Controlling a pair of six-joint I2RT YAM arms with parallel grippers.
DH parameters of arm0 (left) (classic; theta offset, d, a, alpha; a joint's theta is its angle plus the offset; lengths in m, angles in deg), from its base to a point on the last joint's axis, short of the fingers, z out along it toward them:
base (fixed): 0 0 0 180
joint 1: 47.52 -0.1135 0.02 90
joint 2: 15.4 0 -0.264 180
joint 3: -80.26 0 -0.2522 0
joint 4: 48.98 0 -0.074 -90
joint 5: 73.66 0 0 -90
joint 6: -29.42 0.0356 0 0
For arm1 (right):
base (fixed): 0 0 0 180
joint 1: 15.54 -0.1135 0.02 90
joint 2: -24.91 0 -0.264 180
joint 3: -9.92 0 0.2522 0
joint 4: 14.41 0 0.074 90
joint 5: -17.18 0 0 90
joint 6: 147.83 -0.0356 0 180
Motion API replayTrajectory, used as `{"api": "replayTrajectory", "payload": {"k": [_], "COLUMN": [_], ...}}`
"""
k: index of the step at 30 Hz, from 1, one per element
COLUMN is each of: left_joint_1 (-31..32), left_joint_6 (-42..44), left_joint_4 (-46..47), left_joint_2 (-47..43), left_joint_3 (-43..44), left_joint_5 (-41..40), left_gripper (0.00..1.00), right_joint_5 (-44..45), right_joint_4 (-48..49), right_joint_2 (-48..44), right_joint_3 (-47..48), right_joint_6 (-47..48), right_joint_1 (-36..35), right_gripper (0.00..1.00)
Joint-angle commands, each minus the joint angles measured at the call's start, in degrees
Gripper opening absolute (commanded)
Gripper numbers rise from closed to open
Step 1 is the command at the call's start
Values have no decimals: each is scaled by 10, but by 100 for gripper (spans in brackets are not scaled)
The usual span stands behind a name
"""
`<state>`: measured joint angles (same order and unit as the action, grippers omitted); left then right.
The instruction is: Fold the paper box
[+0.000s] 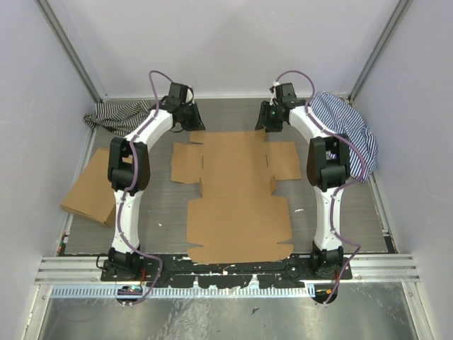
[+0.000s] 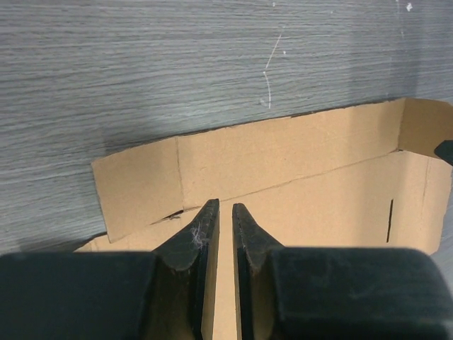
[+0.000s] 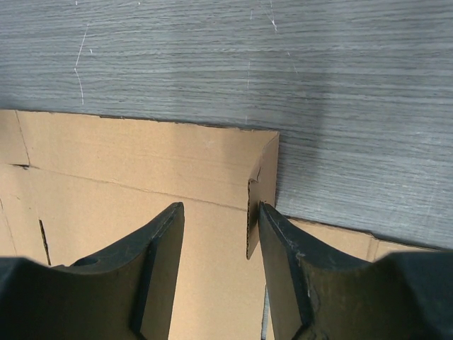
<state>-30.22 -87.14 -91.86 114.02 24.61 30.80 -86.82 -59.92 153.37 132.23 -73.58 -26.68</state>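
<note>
The paper box (image 1: 237, 191) lies unfolded as a flat brown die-cut sheet in the middle of the table, its slits and side flaps showing. My left gripper (image 1: 187, 122) hangs over its far left corner. In the left wrist view, that gripper (image 2: 225, 207) is open by a narrow gap with nothing in it, above the far flap (image 2: 283, 152). My right gripper (image 1: 271, 120) is over the far right corner. In the right wrist view it (image 3: 220, 207) is part open, and a small raised corner tab (image 3: 253, 212) stands just inside its right finger.
A second flat brown cardboard box (image 1: 90, 188) lies at the left beside the left arm. Striped cloths sit at the back left (image 1: 117, 113) and the back right (image 1: 348, 127). Walls close in the grey table (image 1: 163, 205) on three sides.
</note>
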Motion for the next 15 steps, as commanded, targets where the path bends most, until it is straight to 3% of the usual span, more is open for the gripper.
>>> {"api": "replayTrajectory", "payload": {"k": [1,5,11,15], "left_joint_1": [-3,-13,-57,-72], "left_joint_6": [9,-3,-52,-72], "left_joint_4": [-17,-28,3,24], "left_joint_2": [8,7,8,21], "left_joint_3": [15,11,-17,-29], "left_joint_5": [-27,-50,-26,12], "left_gripper": [20,23,48,51], "right_joint_5": [-13,-13,4,5], "right_joint_4": [15,11,12,12], "right_joint_2": [5,15,12,12], "right_joint_3": [31,41,36,36], "right_joint_6": [3,-1,-1,0], "right_joint_1": [-5,-9,-9,-9], "right_gripper": [52,52,52,52]}}
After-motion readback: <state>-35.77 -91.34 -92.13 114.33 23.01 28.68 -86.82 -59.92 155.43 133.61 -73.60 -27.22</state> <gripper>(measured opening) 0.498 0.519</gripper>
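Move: The far flap's left tab, still folded out, lies about 4 cm to the left of the left hand, level with it in reach and some 5 cm below. The far flap's middle is about 10 cm to that hand's right, at the same low height; the left side flap is about 10 cm back and 5 cm left. The right tab stands raised about 2 cm right of the right hand, 1 cm ahead and 2 cm below; the right side flap lies 9 cm back, 8 cm right and 5 cm below. The left tab gets the left hand over it: the hand sweeps about 6 cm left, drifting slightly forward and down, turning some 10 degrees counter-clockwise while its nearly shut fingers open to about half. The right hand, still half open, sinks 1 cm, its outer finger staying against the outside of the raised right tab. ##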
